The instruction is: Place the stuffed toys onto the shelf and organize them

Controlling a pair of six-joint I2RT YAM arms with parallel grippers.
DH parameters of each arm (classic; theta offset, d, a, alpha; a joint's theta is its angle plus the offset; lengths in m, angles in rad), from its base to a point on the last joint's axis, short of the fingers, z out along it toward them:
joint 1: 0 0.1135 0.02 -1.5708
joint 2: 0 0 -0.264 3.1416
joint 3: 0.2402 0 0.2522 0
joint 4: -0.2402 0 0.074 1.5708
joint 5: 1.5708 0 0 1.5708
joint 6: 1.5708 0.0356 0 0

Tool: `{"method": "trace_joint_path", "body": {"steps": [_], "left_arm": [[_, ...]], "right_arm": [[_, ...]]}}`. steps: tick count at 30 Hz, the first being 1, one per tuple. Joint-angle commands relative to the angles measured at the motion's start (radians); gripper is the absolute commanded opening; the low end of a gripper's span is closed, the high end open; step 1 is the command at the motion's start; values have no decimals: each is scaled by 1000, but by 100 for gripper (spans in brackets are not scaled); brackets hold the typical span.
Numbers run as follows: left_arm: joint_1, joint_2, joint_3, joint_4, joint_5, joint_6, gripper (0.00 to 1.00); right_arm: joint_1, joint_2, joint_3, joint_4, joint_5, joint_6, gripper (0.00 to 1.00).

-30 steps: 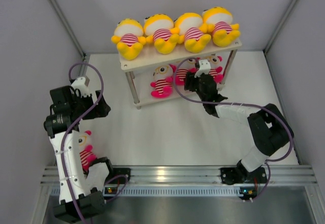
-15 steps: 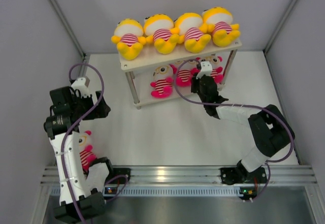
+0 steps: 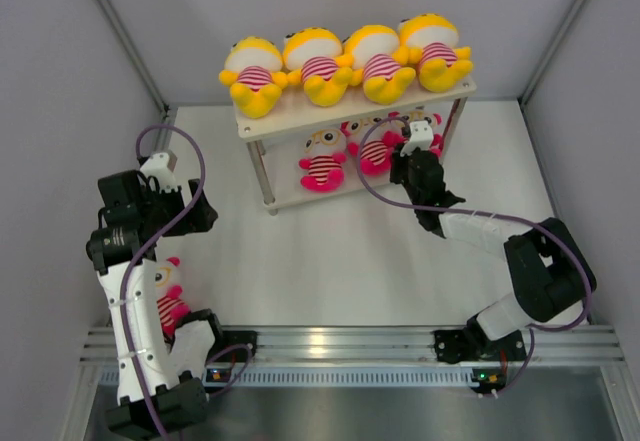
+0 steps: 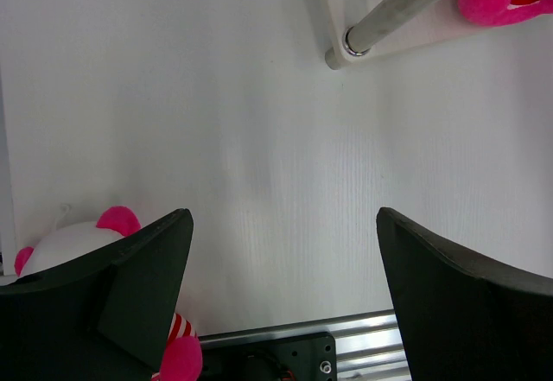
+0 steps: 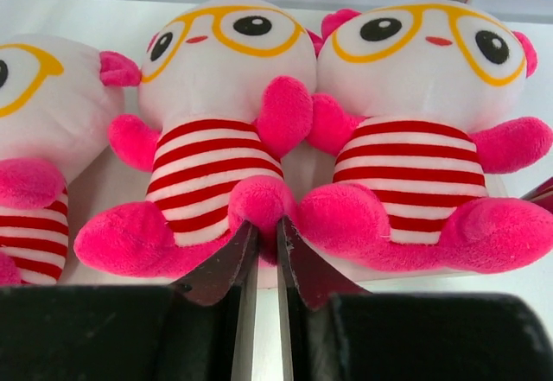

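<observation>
Several yellow stuffed toys (image 3: 345, 61) sit in a row on the top board of the shelf (image 3: 290, 123). Three pink stuffed toys line the lower tier: left (image 3: 322, 161), middle (image 3: 372, 151), right (image 3: 427, 126). My right gripper (image 5: 263, 230) is shut on one foot of the middle pink toy (image 5: 216, 113), which leans arm to arm against the right one (image 5: 415, 104). My left gripper (image 4: 285, 225) hangs open over bare table with nothing between its fingers. One more pink toy (image 3: 168, 296) lies by the left arm's base, partly hidden behind the left finger (image 4: 112, 286).
A metal shelf leg (image 4: 397, 9) and a pink toy foot (image 4: 484, 1) show at the top of the left wrist view. Grey walls close in the white table (image 3: 330, 251) on three sides. An aluminium rail (image 3: 350, 341) runs along the near edge.
My right gripper has closed on the middle pink toy's foot and shifted right, bringing that toy against the right one. The left arm has not moved.
</observation>
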Motion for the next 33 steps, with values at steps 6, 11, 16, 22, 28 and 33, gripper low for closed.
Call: {"method": "trace_joint_path", "body": {"steps": [6,11,16,22,28,33], "left_arm": [[0,-17,-1,39,10,10,93],[0,-19,1,40,14,12,93],[0,-20,1,39,11,15,93],[0,-22,2,39,2,18,94],[0,-28,-6,39,-47,21,94],[0,-37,-10,40,-105,21,95]], "right_arm": [[-18,-91,-3,-15,15,-27,20],[-15,-112,-6,-26,18,-40,34],[-15,-134,4,-58,9,-49,43],[57,-233,-35,-23,27,-101,58],[218,-235,-40,29,37,-124,65],[339,-103,13,86,-19,-70,69]]}}
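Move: The right hand's nearly shut fingertips are at the near foot of the middle panda toy on the lower shelf; that toy's middle lies about 4 cm ahead, 6 cm to the left. The left panda toy, next in line, sits some 16 cm to the hand's left and 1 cm ahead; the right one about 6 cm ahead, 4 cm to the right. All three middles are roughly 2 cm higher. From the left hand the left panda lies about 21 cm ahead, 22 cm right, 6 cm below. The right fingertips let go of the middle panda's pink foot, opening steadily to about two-thirds while the hand eases back and up. Then it quickens, backing clear to about 8 cm and rising some 6 cm net, and sweeps around 10 cm left towards the left panda toy, wrist turning 15-20 degrees counter-clockwise and fingertips tipping up a little. ##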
